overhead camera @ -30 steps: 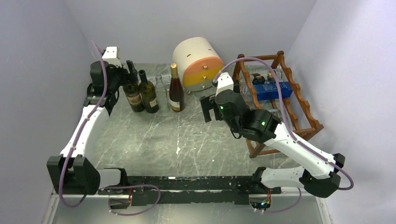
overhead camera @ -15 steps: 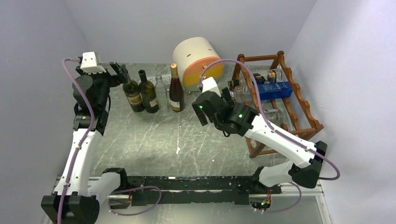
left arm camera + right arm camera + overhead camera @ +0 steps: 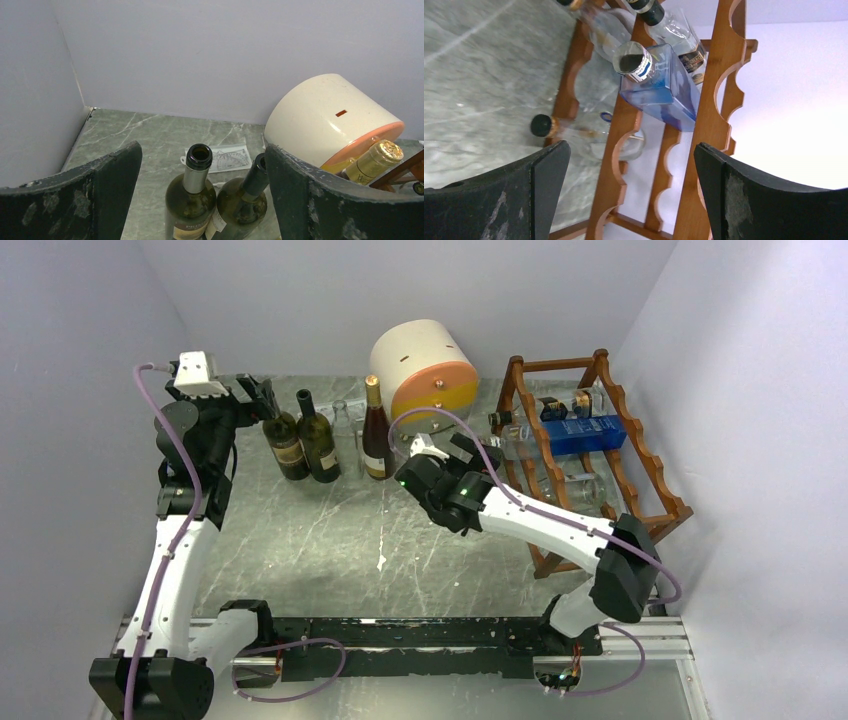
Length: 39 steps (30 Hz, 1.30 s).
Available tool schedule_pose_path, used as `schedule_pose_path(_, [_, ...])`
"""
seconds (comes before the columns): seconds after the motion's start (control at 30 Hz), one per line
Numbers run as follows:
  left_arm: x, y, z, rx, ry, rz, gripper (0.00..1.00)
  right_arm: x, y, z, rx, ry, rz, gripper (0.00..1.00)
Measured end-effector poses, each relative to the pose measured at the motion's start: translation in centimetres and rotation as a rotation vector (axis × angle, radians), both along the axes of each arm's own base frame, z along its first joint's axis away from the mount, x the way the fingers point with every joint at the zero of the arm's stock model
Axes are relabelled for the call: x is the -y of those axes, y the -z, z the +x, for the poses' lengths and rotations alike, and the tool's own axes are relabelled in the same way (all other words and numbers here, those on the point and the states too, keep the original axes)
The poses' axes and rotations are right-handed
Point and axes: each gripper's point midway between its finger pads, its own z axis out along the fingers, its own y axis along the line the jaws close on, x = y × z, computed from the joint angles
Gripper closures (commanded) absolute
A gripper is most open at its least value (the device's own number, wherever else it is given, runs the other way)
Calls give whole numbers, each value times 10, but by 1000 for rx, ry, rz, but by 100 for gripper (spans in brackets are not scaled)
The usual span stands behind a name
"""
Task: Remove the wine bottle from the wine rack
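Observation:
The reddish-brown wine rack (image 3: 640,455) stands at the right of the table. It holds a blue square bottle (image 3: 585,432), a clear bottle with a dark label (image 3: 562,405) and clear bottles lower down. My right gripper (image 3: 468,448) is open and empty, left of the rack and pointing at it. In the right wrist view the rack (image 3: 711,85), the blue bottle (image 3: 659,82) and a black-capped clear bottle (image 3: 574,132) lie ahead of the open right gripper (image 3: 631,195). My left gripper (image 3: 256,396) is open and empty above the standing bottles.
Three wine bottles stand at the back left: two dark green ones (image 3: 285,445) (image 3: 318,440) and a gold-topped one (image 3: 375,435). A round cream-and-orange drawer box (image 3: 425,375) sits behind them. A bagged protractor (image 3: 225,157) lies on the table. Walls close in on both sides.
My left arm rose from the green bottles and then held still. My right arm came down, its wrist turning to face the rack.

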Motion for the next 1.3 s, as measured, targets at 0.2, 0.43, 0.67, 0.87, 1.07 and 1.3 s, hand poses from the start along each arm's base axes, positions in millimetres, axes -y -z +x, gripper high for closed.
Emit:
schedule_pose_path(0.2, [-1, 0, 0, -1, -3, 0, 4, 19, 10, 22, -5, 9, -145, 0])
schedule_pose_path(0.43, [-5, 1, -2, -7, -30, -2, 4, 35, 28, 52, -12, 72, -228, 0])
schedule_pose_path(0.67, [-14, -3, -8, -1, -80, -7, 3, 49, 42, 70, 12, 127, -302, 0])
schedule_pose_path(0.87, [-17, -3, -10, 0, -93, -8, 3, 65, 46, 82, 33, 179, -359, 0])
schedule_pose_path(1.07, [-16, -1, -10, -8, -92, -8, 3, 73, 43, 96, 64, 216, -379, 1])
schedule_pose_path(1.3, [-16, 1, -8, -13, -92, -8, 3, 84, 55, 104, 38, 255, -436, 3])
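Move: For the open right hand, the capped neck of the blue bottle on the rack lies about 10 cm ahead, 8 cm to its right and 8 cm below. The black-capped clear bottle's neck is some 8 cm farther out than that one and 3 cm more to the right, at much the same height. A lower-tier bottle's neck is about level fore-and-aft with the hand, 9 cm right, some 20 cm down. From the left hand the blue bottle's neck is roughly level fore-and-aft, 53 cm right and 22 cm lower. Forward and to the right, sinking as it goes, the right hand travels about 15 cm in all to bring its open fingers around the capped neck of the blue bottle. On the way the hand rolls so its left side drops and swings clockwise, some 30 degrees of turning altogether. The fingers stay wide, with no grip taken yet. ##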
